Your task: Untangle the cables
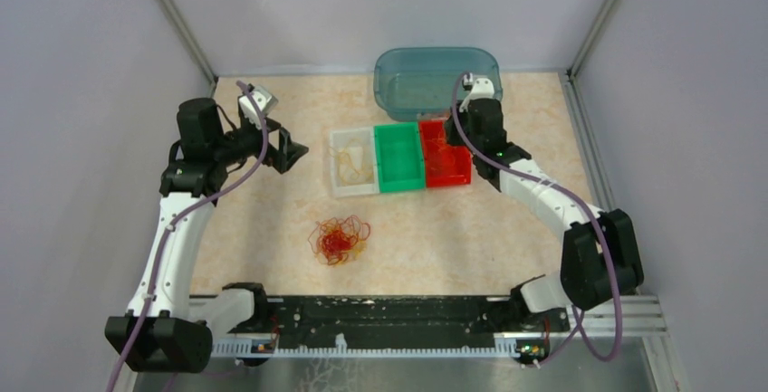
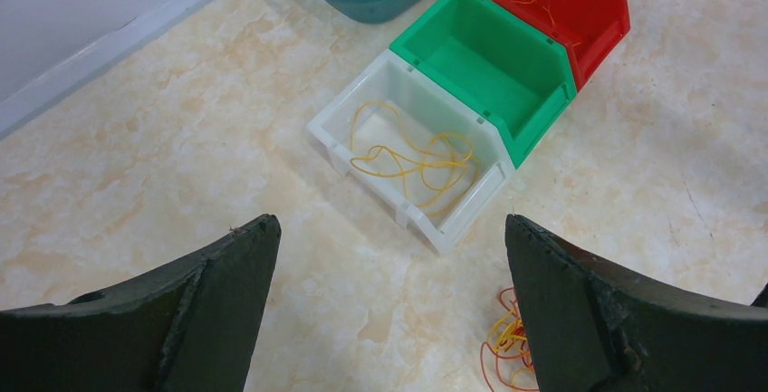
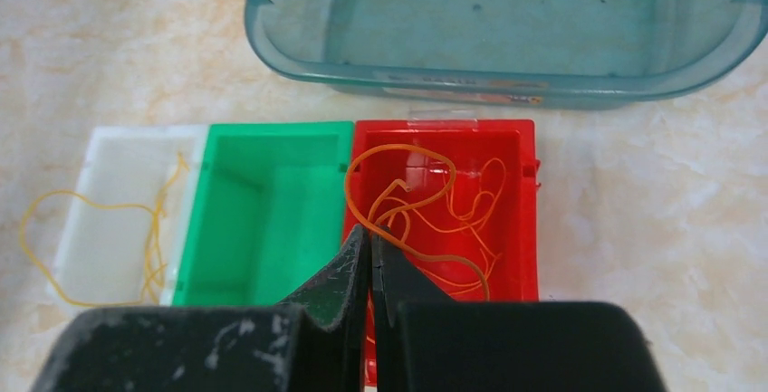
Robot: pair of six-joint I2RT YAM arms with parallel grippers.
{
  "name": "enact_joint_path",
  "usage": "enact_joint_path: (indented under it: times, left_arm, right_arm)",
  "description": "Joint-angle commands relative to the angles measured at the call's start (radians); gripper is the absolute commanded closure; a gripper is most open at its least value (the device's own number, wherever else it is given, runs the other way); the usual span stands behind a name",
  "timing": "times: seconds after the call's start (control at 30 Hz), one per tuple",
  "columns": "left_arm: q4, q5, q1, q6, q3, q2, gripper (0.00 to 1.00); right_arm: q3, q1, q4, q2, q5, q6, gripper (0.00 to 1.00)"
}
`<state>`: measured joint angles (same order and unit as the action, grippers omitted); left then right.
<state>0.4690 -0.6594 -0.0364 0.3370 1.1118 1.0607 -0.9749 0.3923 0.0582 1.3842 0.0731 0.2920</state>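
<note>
The cables (image 1: 339,240) lie as a small red, orange and yellow clump on the table's front half, left of centre; its edge (image 2: 501,342) shows beside my left gripper's right finger. My left gripper (image 2: 389,224) hangs open and empty over bare table, just short of the white bin (image 2: 331,129), which holds loose yellow cables (image 2: 408,161). My right gripper (image 3: 371,231) is shut on an orange cable (image 3: 398,149) that loops up from its tips above the red bin (image 3: 530,184). More thin orange cables lie in that bin.
The white bin, a green bin (image 1: 399,157) and the red bin (image 1: 446,175) stand side by side at mid-table. A teal translucent tub (image 1: 435,80) sits behind them by the back wall. Metal rails edge the table on both sides.
</note>
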Motion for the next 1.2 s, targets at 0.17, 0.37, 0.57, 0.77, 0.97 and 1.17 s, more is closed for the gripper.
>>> enact_joint_path:
  times: [0.17, 0.37, 0.57, 0.77, 0.97, 1.17]
  left_arm:
    - [0.015, -0.035, 0.005, 0.032, -0.013, -0.022, 0.00]
    - [0.020, -0.038, 0.005, 0.044, -0.022, -0.025, 0.00]
    - [0.021, -0.042, 0.005, 0.059, -0.034, -0.026, 0.00]
    - [0.025, -0.049, 0.004, 0.078, -0.042, -0.025, 0.00]
    - [0.041, -0.065, 0.005, 0.115, -0.056, -0.026, 0.00]
    - [0.069, -0.082, 0.005, 0.153, -0.072, -0.030, 0.00]
  right_arm:
    - [-0.009, 0.000, 0.045, 0.021, 0.065, -0.014, 1.00]
    - [-0.010, 0.000, 0.054, 0.021, 0.054, -0.004, 1.00]
    - [-0.010, 0.000, 0.056, 0.022, 0.055, -0.002, 1.00]
    - [-0.009, 0.001, 0.066, 0.033, 0.051, 0.003, 1.00]
    - [-0.017, 0.000, 0.078, 0.057, 0.043, -0.001, 1.00]
    - [-0.041, 0.000, 0.074, 0.055, -0.009, -0.026, 0.70]
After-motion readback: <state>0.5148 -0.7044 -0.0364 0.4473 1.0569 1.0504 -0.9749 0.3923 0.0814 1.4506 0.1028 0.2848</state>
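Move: The right hand holds an orange cable over the red bin; the bin's middle lies about 6 cm ahead, 2 cm to the right and 17 cm below. The green bin is some 4 cm ahead and 11 cm to the left, the blue tub about 29 cm ahead and 2 cm to the right, both also well below. From the idle left hand the red bin lies about 15 cm ahead, 37 cm to the right and 26 cm lower. The right hand sinks about 2 cm in two short steps over the red bin, hanging nearly still between them and easing about 1 cm forward, and at the very end its closed fingers part by roughly a quarter of their opening and let go of the orange cable. The left hand, empty and wide open, comes down some 2.5 cm and back about 1 cm on its own side, touching nothing. ##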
